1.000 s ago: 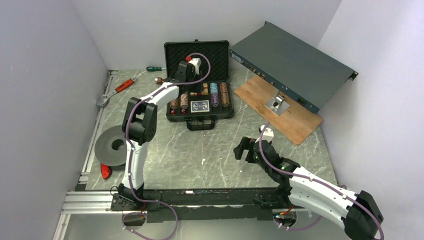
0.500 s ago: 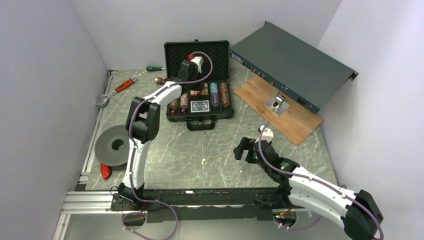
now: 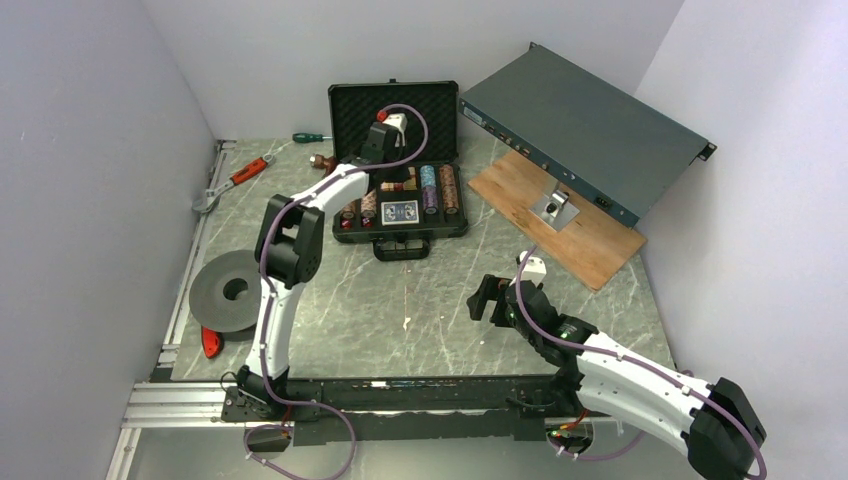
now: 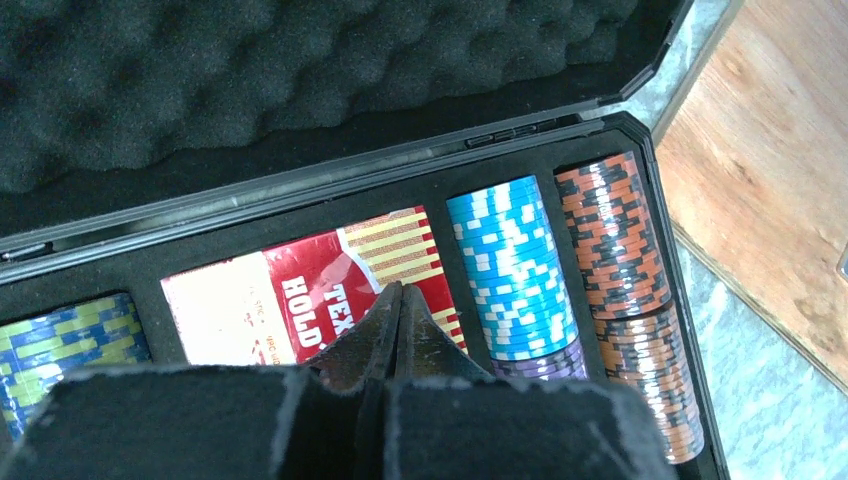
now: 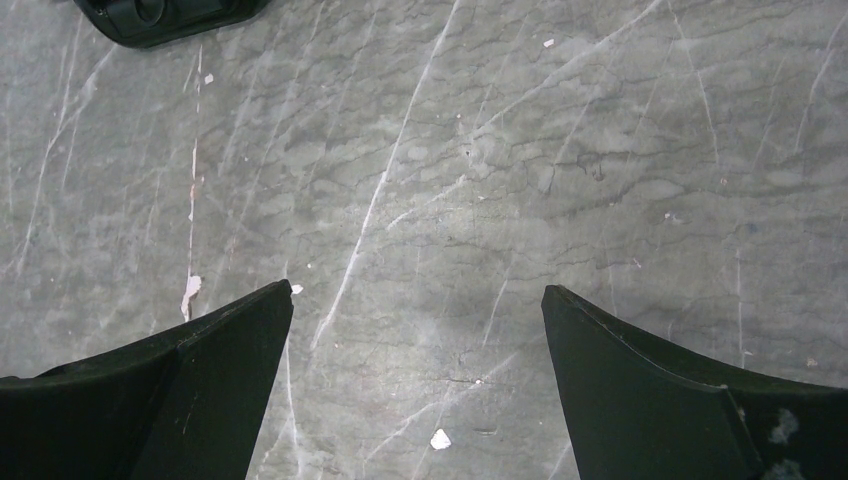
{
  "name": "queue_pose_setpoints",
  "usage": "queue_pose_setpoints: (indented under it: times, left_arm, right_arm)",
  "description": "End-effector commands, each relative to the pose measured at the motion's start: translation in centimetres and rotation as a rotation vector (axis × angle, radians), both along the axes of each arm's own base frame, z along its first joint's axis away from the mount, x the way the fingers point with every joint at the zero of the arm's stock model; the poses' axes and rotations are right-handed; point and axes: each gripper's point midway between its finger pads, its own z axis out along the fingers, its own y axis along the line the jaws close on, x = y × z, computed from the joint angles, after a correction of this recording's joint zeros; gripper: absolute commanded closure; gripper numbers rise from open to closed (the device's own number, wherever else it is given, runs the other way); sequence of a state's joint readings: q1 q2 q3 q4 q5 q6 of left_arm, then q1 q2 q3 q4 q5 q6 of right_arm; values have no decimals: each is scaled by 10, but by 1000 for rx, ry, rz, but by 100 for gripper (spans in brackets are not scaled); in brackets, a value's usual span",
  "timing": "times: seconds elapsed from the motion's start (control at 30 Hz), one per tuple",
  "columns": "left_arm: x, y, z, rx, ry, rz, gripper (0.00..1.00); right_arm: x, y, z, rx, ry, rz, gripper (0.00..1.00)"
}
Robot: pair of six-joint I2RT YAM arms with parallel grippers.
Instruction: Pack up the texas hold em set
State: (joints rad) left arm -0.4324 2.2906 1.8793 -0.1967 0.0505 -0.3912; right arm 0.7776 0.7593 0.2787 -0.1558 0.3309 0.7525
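The black case [image 3: 404, 234] lies open at the back of the table, its egg-crate foam lid [image 4: 300, 60] raised. Its slots hold striped chip stacks: light blue [image 4: 510, 265], orange-black [image 4: 615, 235], blue-yellow [image 4: 60, 335]. A blue card deck [image 3: 399, 211] lies at the case's front. My left gripper [image 4: 400, 287] hovers over the red card deck [image 4: 300, 300], shut with nothing between its fingers. Over bare table to the case's front right, my right gripper [image 5: 417, 290] stands open and holds nothing. The case handle [image 5: 160, 15] shows at that view's top left.
A long grey-green rack box [image 3: 580, 130] leans at the back right over a wooden board [image 3: 570, 225] with a metal bracket [image 3: 553, 210]. A screwdriver [image 3: 312, 137], a wrench [image 3: 235, 180] and a grey disc [image 3: 225, 292] lie on the left.
My left gripper has closed from partly open to fully shut and shifted slightly right over the case. The right arm has not moved.
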Motion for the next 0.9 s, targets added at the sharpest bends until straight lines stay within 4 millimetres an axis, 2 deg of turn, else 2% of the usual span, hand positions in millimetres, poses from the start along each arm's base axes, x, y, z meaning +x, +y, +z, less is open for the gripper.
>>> queue_pose_setpoints:
  times: [0.0, 0.17, 0.3, 0.47, 0.63, 0.87]
  left_arm:
    - [-55, -13, -66, 85, 243, -3, 100]
    - [-77, -5, -81, 103, 279, 23, 100]
    - [-93, -6, -89, 110, 291, 10, 100]
    - [-100, -3, -90, 99, 287, 32, 100]
    - [-98, -9, -58, 63, 204, -15, 100]
    - [-96, -5, 16, 39, 26, -55, 91]
  right_arm:
    - [6, 6, 11, 46, -33, -9, 1]
    - [5, 5, 10, 49, -30, -6, 1]
    - [5, 7, 10, 51, -29, 0, 1]
    - [5, 8, 10, 49, -22, 7, 1]
    - [5, 9, 13, 53, -26, 7, 1]
    - [6, 10, 20, 55, -32, 12, 1]
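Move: The blue card deck in the case's near well lies about 8 cm back from the left hand, 2 cm to its left and 2 cm below. The red Texas Hold'em box is right at the fingertips, its middle level ahead, 2 cm left and 2 cm below; the light-blue chips are 4 cm to the hand's right and the green chips 10 cm to its left, both level ahead. From the right hand the deck is about 23 cm ahead and 19 cm left. Back towards its base the left hand draws, about 6.5 cm in all and sinking roughly 1 cm, its shut fingertips leaving the right-hand part of the Hold'em box, where they seem to rest at the start, for the blue card deck in the near well. It goes gently at first and quicker at the end, the fingers still all but closed and just starting to part. ##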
